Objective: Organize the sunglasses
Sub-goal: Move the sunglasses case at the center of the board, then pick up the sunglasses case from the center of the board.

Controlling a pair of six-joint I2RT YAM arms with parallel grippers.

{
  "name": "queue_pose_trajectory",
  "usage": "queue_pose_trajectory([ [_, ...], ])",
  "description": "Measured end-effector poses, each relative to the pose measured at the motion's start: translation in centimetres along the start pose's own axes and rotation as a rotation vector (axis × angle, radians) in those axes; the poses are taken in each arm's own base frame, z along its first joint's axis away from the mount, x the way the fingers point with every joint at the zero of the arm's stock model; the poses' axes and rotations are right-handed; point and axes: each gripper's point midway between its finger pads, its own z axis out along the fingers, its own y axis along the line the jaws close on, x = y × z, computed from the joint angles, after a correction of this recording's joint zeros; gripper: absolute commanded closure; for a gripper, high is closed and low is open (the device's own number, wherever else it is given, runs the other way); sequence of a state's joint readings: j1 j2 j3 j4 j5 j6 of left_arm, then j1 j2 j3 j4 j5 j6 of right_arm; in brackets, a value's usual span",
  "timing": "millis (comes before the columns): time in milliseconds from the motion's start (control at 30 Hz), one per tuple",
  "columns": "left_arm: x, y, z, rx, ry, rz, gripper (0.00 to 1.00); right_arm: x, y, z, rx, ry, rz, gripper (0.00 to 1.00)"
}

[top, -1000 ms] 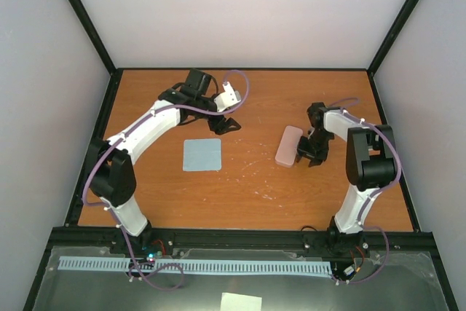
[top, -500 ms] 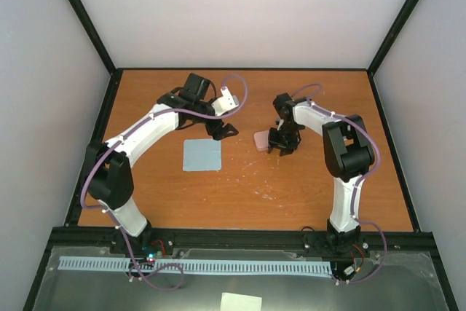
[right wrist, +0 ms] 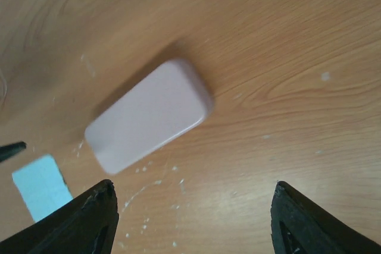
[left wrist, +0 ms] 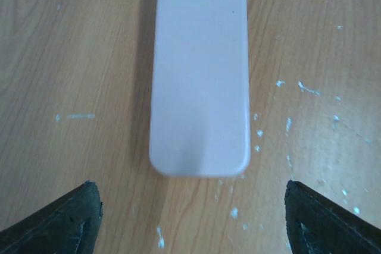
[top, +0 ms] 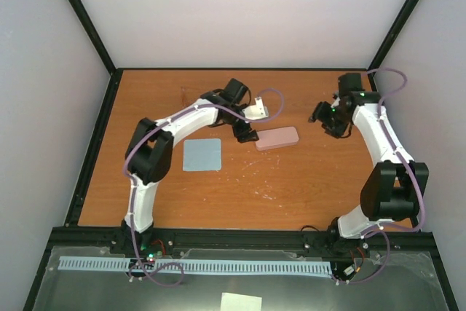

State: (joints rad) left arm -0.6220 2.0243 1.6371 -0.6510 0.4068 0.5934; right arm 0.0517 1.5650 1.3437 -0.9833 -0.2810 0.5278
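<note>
The sunglasses are not in any view. The closed pink case (top: 277, 138) lies flat on the table (top: 306, 180) near the middle. My left gripper (top: 248, 135) sits just off the case's left end. It is open and empty. In the left wrist view the case (left wrist: 199, 69) lies lengthwise straight ahead of the open gripper (left wrist: 193, 221). My right gripper (top: 321, 116) hangs to the right of the case, apart from it, open and empty. The right wrist view shows the case (right wrist: 149, 117) ahead and to the left of the open gripper (right wrist: 193, 224).
A flat blue-grey square cloth (top: 202, 155) lies left of the case and also shows in the right wrist view (right wrist: 38, 185). Black frame posts and pale walls enclose the table on three sides. White specks mark the wood near the case.
The right gripper has left the pink case and swung back to the far right. The case now lies crosswise, slightly further left. The left gripper has moved right to the case's left end.
</note>
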Motion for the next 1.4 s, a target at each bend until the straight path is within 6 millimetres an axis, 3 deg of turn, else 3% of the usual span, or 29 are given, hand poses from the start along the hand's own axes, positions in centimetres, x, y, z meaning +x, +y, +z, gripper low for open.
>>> queue_pose_trajectory([
  [67, -0.6, 0.1, 1.8, -0.002, 0.024, 0.018, 0.13, -1.2, -1.8, -0.9, 0.008, -0.037, 0.047, 0.31],
  [167, -1.0, -0.3, 3.4, -0.002, 0.059, 0.036, 0.12, -1.6, -3.0, -0.3, 0.014, -0.022, 0.069, 0.31],
  [500, -1.0, -0.7, 6.8, -0.026, 0.140, 0.020, 0.13, -1.2, -3.9, 1.2, -0.034, 0.038, 0.076, 0.31],
  [767, 0.5, 0.1, 8.2, -0.048, 0.190, 0.011, 0.13, -1.0, -4.7, 1.5, -0.052, 0.049, 0.091, 0.31],
  [1267, 1.0, 0.0, 9.6, -0.026, 0.204, 0.004, 0.13, -0.5, -4.6, 1.9, -0.083, 0.067, 0.081, 0.30],
  [1333, 1.3, -0.1, 9.9, -0.018, 0.209, 0.001, 0.15, -0.4, -4.6, 2.0, -0.085, 0.070, 0.077, 0.30],
  [1400, 1.6, -0.3, 10.2, -0.009, 0.212, -0.002, 0.25, -0.3, -4.7, 2.1, -0.085, 0.074, 0.075, 0.30],
])
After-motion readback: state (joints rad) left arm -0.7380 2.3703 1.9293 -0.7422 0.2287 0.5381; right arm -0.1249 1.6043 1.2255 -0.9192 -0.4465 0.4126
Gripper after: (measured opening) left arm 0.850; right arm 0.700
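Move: The sunglasses case lies about 9 cm to the left hand's right, some 2 cm ahead and 9 cm below, its long side running away to the right. The blue cloth lies roughly 16 cm to this hand's left, 4 cm back and 11 cm below. For the right hand, the case is about 16 cm to the left, 2 cm ahead and 14 cm below. Down about 9 cm and, early on, about 5 cm to the right, the left hand reaches for the near end of the sunglasses case, fingers staying wide and tilting to point more steeply down, until they straddle the case's two long sides. The open right hand eases a few centimetres left and down towards the case, staying clear above the table. ##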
